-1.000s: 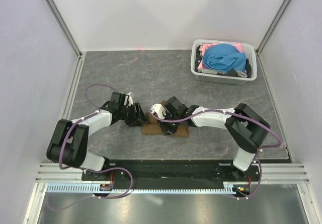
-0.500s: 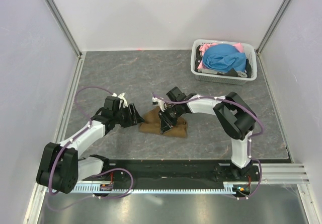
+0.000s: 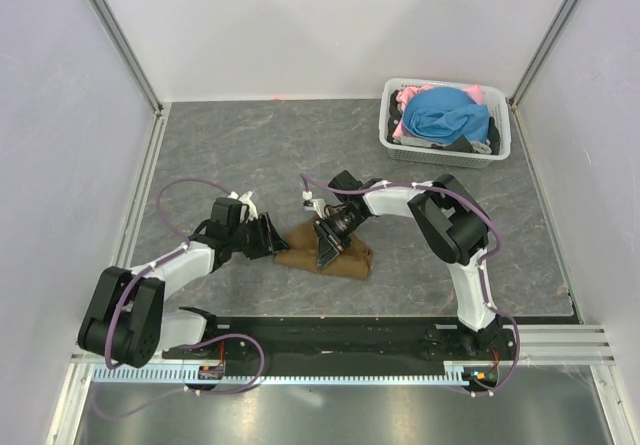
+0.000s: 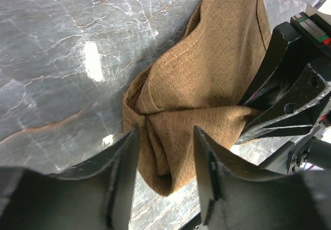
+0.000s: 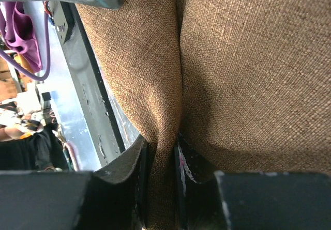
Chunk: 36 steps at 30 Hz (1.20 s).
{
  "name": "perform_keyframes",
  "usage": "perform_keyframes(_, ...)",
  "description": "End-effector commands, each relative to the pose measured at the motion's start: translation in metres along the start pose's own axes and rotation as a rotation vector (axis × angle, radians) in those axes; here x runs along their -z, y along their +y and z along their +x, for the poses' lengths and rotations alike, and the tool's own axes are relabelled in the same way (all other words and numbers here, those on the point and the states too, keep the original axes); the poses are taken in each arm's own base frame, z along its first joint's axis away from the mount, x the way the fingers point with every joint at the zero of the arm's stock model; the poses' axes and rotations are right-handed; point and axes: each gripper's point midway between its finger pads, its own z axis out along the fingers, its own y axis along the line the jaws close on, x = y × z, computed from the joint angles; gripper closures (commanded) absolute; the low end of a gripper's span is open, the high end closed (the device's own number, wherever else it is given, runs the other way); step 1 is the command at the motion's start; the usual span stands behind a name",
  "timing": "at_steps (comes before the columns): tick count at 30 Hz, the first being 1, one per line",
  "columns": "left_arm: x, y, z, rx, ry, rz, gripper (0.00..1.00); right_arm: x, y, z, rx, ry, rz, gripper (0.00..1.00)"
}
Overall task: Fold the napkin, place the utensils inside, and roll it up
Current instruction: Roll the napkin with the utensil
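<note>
The brown napkin [image 3: 350, 260] lies bunched in a lump on the table between both arms. My right gripper [image 3: 328, 248] reaches into it from behind and is shut on a pinched fold of the napkin [image 5: 248, 59], the cloth squeezed between its fingers [image 5: 163, 152]. My left gripper [image 3: 276, 237] is at the lump's left end. Its jaws [image 4: 165, 137] stand open on either side of the napkin's [image 4: 207, 85] puckered end, with a gap showing on the right side. The utensils are hidden from view.
A white basket [image 3: 440, 155] holding blue and pink clothes [image 3: 445, 115] stands at the back right. White walls close in the table on three sides. The arms' base rail [image 3: 340, 335] runs along the near edge.
The napkin has gone from a flat strip to a bunched lump. The right arm's elbow has swung back and left. The left gripper has stayed low, at the napkin's left end.
</note>
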Motion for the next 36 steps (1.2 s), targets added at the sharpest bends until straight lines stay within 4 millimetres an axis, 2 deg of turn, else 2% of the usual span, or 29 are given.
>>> perform_keyframes(1,-0.008,-0.007,0.002,-0.002,0.015,0.056,0.52,-0.008,-0.029,0.024,-0.069,0.077,0.091,0.75)
perform_keyframes(4,-0.013,-0.004,0.010,0.012,0.055,0.062,0.67,-0.008,-0.031,0.022,-0.073,0.076,0.097,0.75)
perform_keyframes(5,-0.015,-0.002,0.013,0.019,0.070,0.059,0.78,-0.007,-0.031,0.021,-0.077,0.073,0.101,0.74)
perform_keyframes(9,-0.017,0.000,0.021,0.032,0.101,0.055,0.97,-0.001,-0.031,0.013,-0.073,0.049,0.116,0.68)
perform_keyframes(11,-0.017,0.003,0.023,0.039,0.114,0.040,0.98,0.005,-0.029,0.005,-0.061,0.028,0.135,0.64)
perform_keyframes(13,-0.017,0.006,0.024,0.039,0.120,0.018,0.98,0.011,-0.029,-0.004,-0.046,0.005,0.169,0.53)
perform_keyframes(14,-0.017,0.008,0.025,0.044,0.125,0.006,0.98,0.017,-0.024,-0.010,-0.026,-0.013,0.179,0.45)
perform_keyframes(18,-0.017,0.012,0.027,0.058,0.149,-0.022,0.98,0.036,-0.015,-0.029,0.032,-0.073,0.255,0.32)
perform_keyframes(21,-0.018,0.011,0.025,0.061,0.156,-0.024,0.98,0.053,-0.006,-0.041,0.084,-0.126,0.318,0.28)
perform_keyframes(22,-0.018,0.010,0.025,0.064,0.161,-0.024,0.98,0.055,-0.006,-0.039,0.097,-0.130,0.334,0.27)
perform_keyframes(23,-0.019,0.012,0.026,0.068,0.169,-0.028,0.98,0.065,-0.002,-0.046,0.137,-0.164,0.381,0.25)
perform_keyframes(25,-0.019,0.012,0.027,0.076,0.185,-0.035,0.98,0.065,0.001,-0.040,0.187,-0.159,0.424,0.24)
perform_keyframes(26,-0.020,0.012,0.028,0.083,0.194,-0.041,0.98,0.074,0.005,-0.047,0.252,-0.193,0.475,0.24)
perform_keyframes(27,-0.020,0.013,0.028,0.089,0.203,-0.051,0.98,0.070,0.005,-0.038,0.279,-0.179,0.497,0.23)
perform_keyframes(29,-0.019,0.014,0.027,0.103,0.212,-0.065,0.98,0.077,0.016,-0.045,0.369,-0.229,0.546,0.22)
perform_keyframes(30,-0.020,0.013,0.025,0.106,0.213,-0.072,0.98,0.072,0.013,-0.035,0.393,-0.213,0.589,0.22)
perform_keyframes(32,-0.019,0.015,0.027,0.116,0.233,-0.090,0.98,0.077,0.025,-0.040,0.476,-0.265,0.635,0.21)
perform_keyframes(33,-0.019,0.014,0.024,0.117,0.235,-0.093,0.98,0.072,0.024,-0.032,0.518,-0.247,0.678,0.21)
perform_keyframes(35,-0.018,0.013,0.024,0.121,0.242,-0.097,0.98,0.073,0.031,-0.033,0.571,-0.273,0.711,0.21)
perform_keyframes(36,-0.018,0.012,0.021,0.119,0.238,-0.094,0.98,0.068,0.031,-0.026,0.588,-0.257,0.715,0.21)
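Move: The roll's left end lies about 2 cm to the right of the open left hand and 2 cm below. The right hand still grips the napkin's rolled near edge between its fingers. From the right hand, that left end is roughly 9 cm to the left and 1 cm ahead, the roll's right end some 9 cm to the right and 1 cm back, and the napkin's far corner about 8 cm ahead and 2 cm left. Left sinks to pinch the roll's left end; right lets go, rising about 6 cm, forward then back. ##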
